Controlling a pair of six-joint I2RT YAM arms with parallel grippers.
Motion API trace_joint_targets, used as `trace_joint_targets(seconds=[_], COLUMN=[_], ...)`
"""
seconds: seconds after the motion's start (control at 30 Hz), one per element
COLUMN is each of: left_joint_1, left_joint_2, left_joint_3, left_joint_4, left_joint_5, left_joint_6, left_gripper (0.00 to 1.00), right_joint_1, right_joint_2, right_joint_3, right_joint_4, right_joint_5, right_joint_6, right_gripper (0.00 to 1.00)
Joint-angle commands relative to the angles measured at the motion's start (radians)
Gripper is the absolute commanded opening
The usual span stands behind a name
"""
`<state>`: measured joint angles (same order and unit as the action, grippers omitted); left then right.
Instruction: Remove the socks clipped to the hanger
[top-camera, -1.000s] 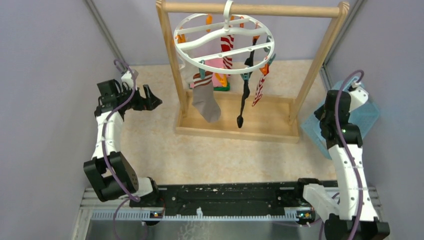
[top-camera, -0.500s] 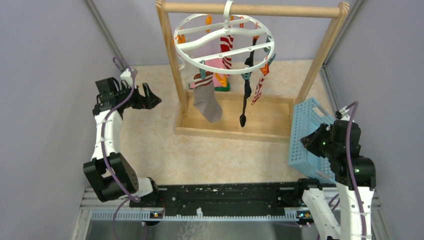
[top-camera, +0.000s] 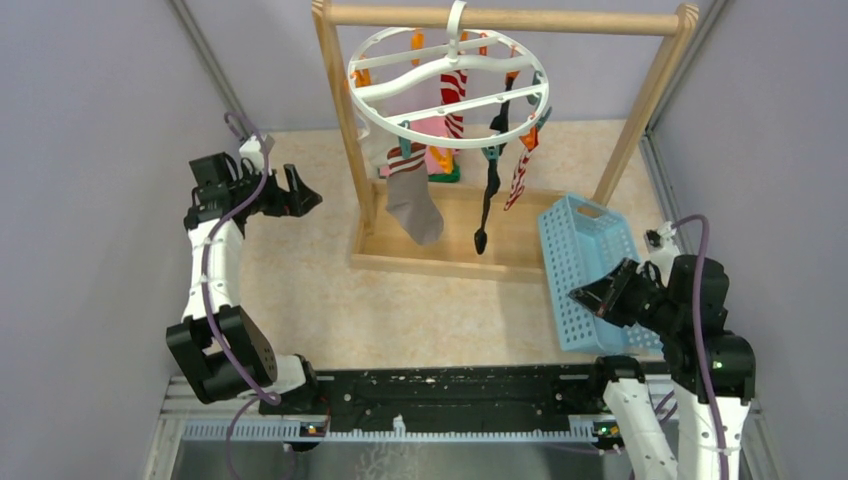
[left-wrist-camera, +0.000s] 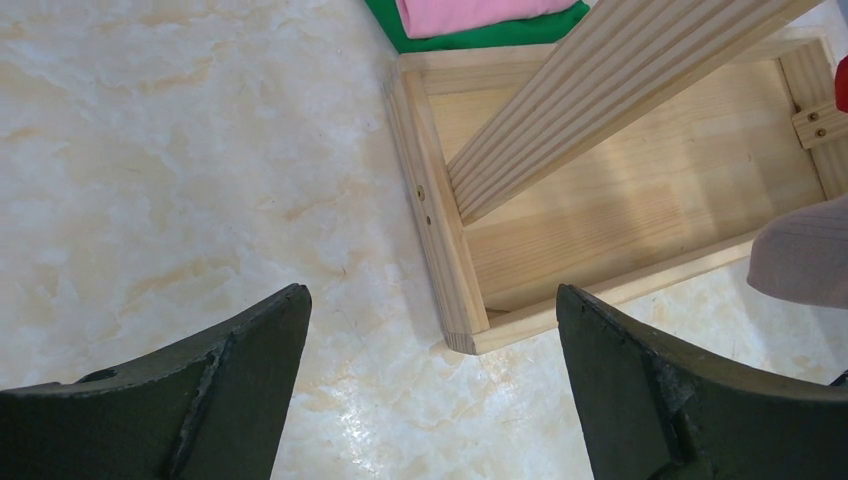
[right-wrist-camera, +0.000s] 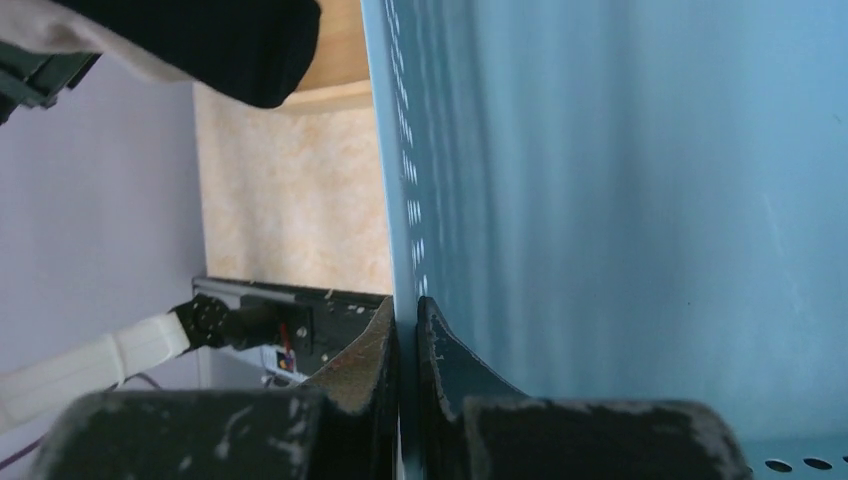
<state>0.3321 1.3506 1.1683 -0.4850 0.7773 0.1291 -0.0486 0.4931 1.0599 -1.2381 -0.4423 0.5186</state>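
Observation:
The white ring hanger (top-camera: 448, 88) hangs from the wooden rack's top bar. Clipped to it are a grey sock with striped cuff (top-camera: 412, 203), two black socks (top-camera: 489, 195), two red-and-white striped socks (top-camera: 520, 172) and a white sock (top-camera: 374, 150). The grey sock's toe shows in the left wrist view (left-wrist-camera: 805, 262). My left gripper (top-camera: 300, 193) is open and empty, left of the rack; its fingers (left-wrist-camera: 230, 390) hover over the table. My right gripper (top-camera: 588, 296) is shut on the wall of a blue basket (top-camera: 582, 262), which fills the right wrist view (right-wrist-camera: 620, 180).
The wooden rack frame (top-camera: 470, 250) stands mid-table, its base corner in the left wrist view (left-wrist-camera: 450, 290). A folded pink-and-green cloth (top-camera: 440, 165) lies behind it, also in the left wrist view (left-wrist-camera: 480, 20). Grey walls close in on both sides.
My right arm has carried the blue basket leftward and nearer, tilting it beside the rack's right end. The left arm has barely moved.

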Motion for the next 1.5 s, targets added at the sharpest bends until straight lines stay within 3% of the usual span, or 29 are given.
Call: trace_joint_targets(seconds=[0.0, 0.1, 0.2, 0.37, 0.5, 0.63, 0.87, 1.0, 1.17, 1.4, 1.47], left_joint_1=[-0.003, -0.003, -0.002, -0.004, -0.003, -0.003, -0.003, -0.003, -0.004, -0.003, -0.003], left_joint_2=[0.006, 0.020, 0.026, 0.028, 0.026, 0.020, 0.017, 0.021, 0.010, -0.007, -0.009], left_joint_3=[0.057, 0.077, 0.083, 0.083, 0.067, 0.053, 0.061, 0.072, 0.061, 0.057, 0.056], left_joint_4=[0.011, -0.004, -0.011, -0.020, -0.014, -0.007, -0.021, -0.037, -0.033, -0.037, -0.037], left_joint_5=[0.009, 0.000, -0.004, -0.013, -0.009, -0.006, -0.003, 0.000, -0.003, -0.001, 0.003], left_joint_6=[-0.015, -0.016, -0.011, 0.005, 0.003, 0.000, 0.007, 0.006, 0.000, -0.003, -0.005], left_gripper=[0.99, 0.99, 0.99, 0.99, 0.99, 0.99, 0.99, 0.99, 0.99, 0.99, 0.99], right_joint_1=[0.021, 0.097, 0.213, 0.638, 0.921, 1.020, 1.267, 1.404, 1.448, 1.440, 1.421], right_joint_2=[0.013, 0.056, 0.154, 0.291, 0.409, 0.454, 0.331, 0.409, 0.545, 0.612, 0.628], right_joint_3=[-0.071, -0.150, -0.170, -0.161, -0.134, -0.156, -0.314, -0.312, -0.236, -0.242, -0.249], right_joint_4=[0.079, 0.256, 0.330, 0.552, 0.665, 0.681, 0.762, 0.752, 0.752, 0.854, 0.853], right_joint_5=[-0.230, -0.309, -0.230, 0.046, 0.151, 0.192, 0.301, 0.351, 0.459, 0.526, 0.517], right_joint_6=[0.082, 0.097, 0.042, 0.119, 0.094, 0.055, 0.047, 0.000, -0.166, -0.376, -0.387], right_gripper=[0.00, 0.00, 0.00, 0.00, 0.00, 0.00, 0.00, 0.00, 0.00, 0.00, 0.21])
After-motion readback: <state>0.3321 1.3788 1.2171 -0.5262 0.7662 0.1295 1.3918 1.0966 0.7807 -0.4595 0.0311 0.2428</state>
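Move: The blue basket, its rim already pinched by the right fingers and off the table, is bound for the open table in front of the wooden frame: about 29 cm left of the right hand, 7 cm ahead, 25 cm below. The frame's front rail is some 23 cm ahead and 24 cm left; the black sock hangs about 20 ahead and 16 left, near hand height. From the left hand, that open spot lies roughly 33 cm right, 17 cm back, 22 cm below. The basket is carried by its rim in the right gripper, swinging left in front of the frame by some 20 cm while being lowered about 13 cm and turned roughly 70 degrees counter-clockwise. Once most of the leftward swing is done, the hand draws it back towards the bases, then eases forward a few centimetres at the end; the fingers stay closed on the rim. ##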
